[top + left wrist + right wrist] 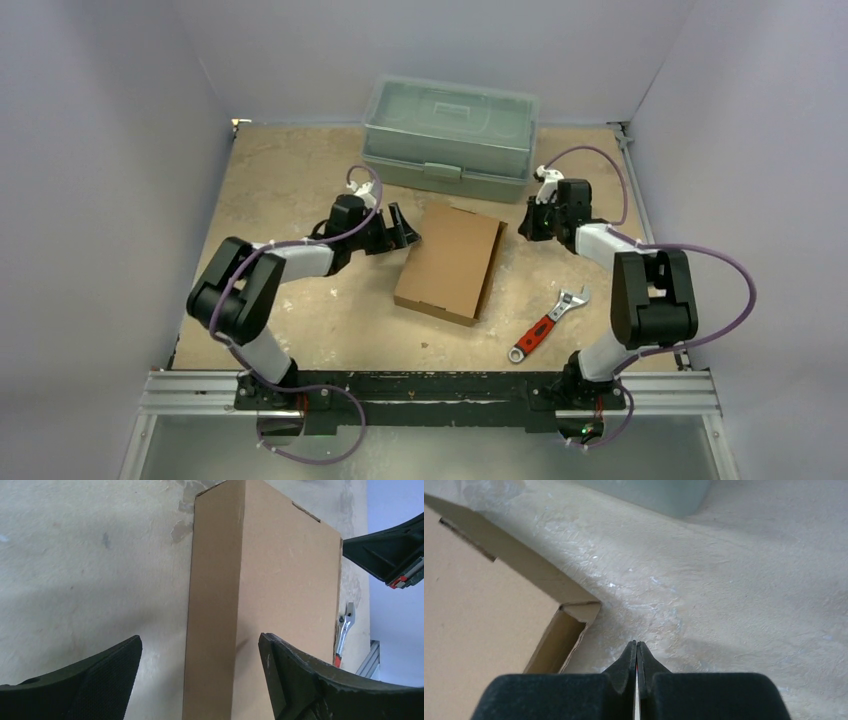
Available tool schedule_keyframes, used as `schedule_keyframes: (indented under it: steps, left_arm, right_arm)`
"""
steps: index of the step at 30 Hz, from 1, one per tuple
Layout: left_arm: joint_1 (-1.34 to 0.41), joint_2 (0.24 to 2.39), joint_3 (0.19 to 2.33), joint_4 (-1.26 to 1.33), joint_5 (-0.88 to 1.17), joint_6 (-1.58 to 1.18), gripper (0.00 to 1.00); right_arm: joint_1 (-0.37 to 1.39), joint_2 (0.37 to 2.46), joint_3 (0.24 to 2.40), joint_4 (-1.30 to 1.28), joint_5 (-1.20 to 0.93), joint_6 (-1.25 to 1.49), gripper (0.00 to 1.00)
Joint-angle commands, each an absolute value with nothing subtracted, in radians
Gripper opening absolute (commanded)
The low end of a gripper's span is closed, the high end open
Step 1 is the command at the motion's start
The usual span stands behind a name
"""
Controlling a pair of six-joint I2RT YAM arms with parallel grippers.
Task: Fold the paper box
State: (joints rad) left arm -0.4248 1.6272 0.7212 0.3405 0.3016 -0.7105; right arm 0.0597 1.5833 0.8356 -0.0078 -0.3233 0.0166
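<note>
The paper box (pixel 450 262) lies flat in the middle of the table as a shallow brown cardboard box with its lid down. My left gripper (pixel 405 232) hovers at its far left corner, open. In the left wrist view the box (pixel 265 580) runs away from the gripper (pixel 200 642), its long side wall in line with the wide gap, and neither finger touches it. My right gripper (pixel 524 224) sits just off the far right corner, shut on nothing. The right wrist view shows that gripper (pixel 637 644) above bare table, with the box's corner (pixel 569 625) slightly gaping to its left.
A grey-green plastic toolbox (pixel 450 135) stands behind the box at the back of the table. A red-handled adjustable wrench (pixel 548 324) lies near the front right. Grey walls enclose the table on three sides.
</note>
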Motion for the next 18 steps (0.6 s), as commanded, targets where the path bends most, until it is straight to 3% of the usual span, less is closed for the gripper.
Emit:
schedule_keyframes:
  steps: [1,9,13,18]
  left_arm:
    - [-0.431,1.724,0.810,0.440,0.395,-0.696,0.85]
    - [-0.534,1.852,0.829,0.472,0.491,-0.697,0.63]
    - [-0.603,1.865,0.784,0.510,0.497,-0.719,0.57]
    - [-0.609,1.810,0.727,0.525,0.423,-0.757,0.57]
  right_arm:
    - [0.080,1.616,0.861,0.073,-0.272,0.148,0.00]
    - [0.222,1.704,0.974,0.015,-0.230,0.106,0.00]
    - [0.281,1.677,0.969,0.009,-0.178,0.018,0.00]
    - [0.284,1.657,0.960,0.004,-0.157,-0.024,0.00]
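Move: The paper box lies with its middle about 9 cm to the right of the left hand and 5 cm back, some 4 cm lower; its left long edge runs between that hand's open fingers. From the right hand the box's middle is about 16 cm left, 5 cm back and 4 cm down. The green toolbox stands some 20 cm ahead of the left hand and 10 cm to its right; the wrench lies 18 cm back and 6 cm right of the right hand. The box is worked from both sides: the left hand dips a little, then sweeps about 7 cm right, straddling the left edge while its fingers close partway, ending with one on the side wall and one on the lid. The shut right fingers drop and push about 4 cm left and slightly forward against the far right corner, then ease back a little to the right. ##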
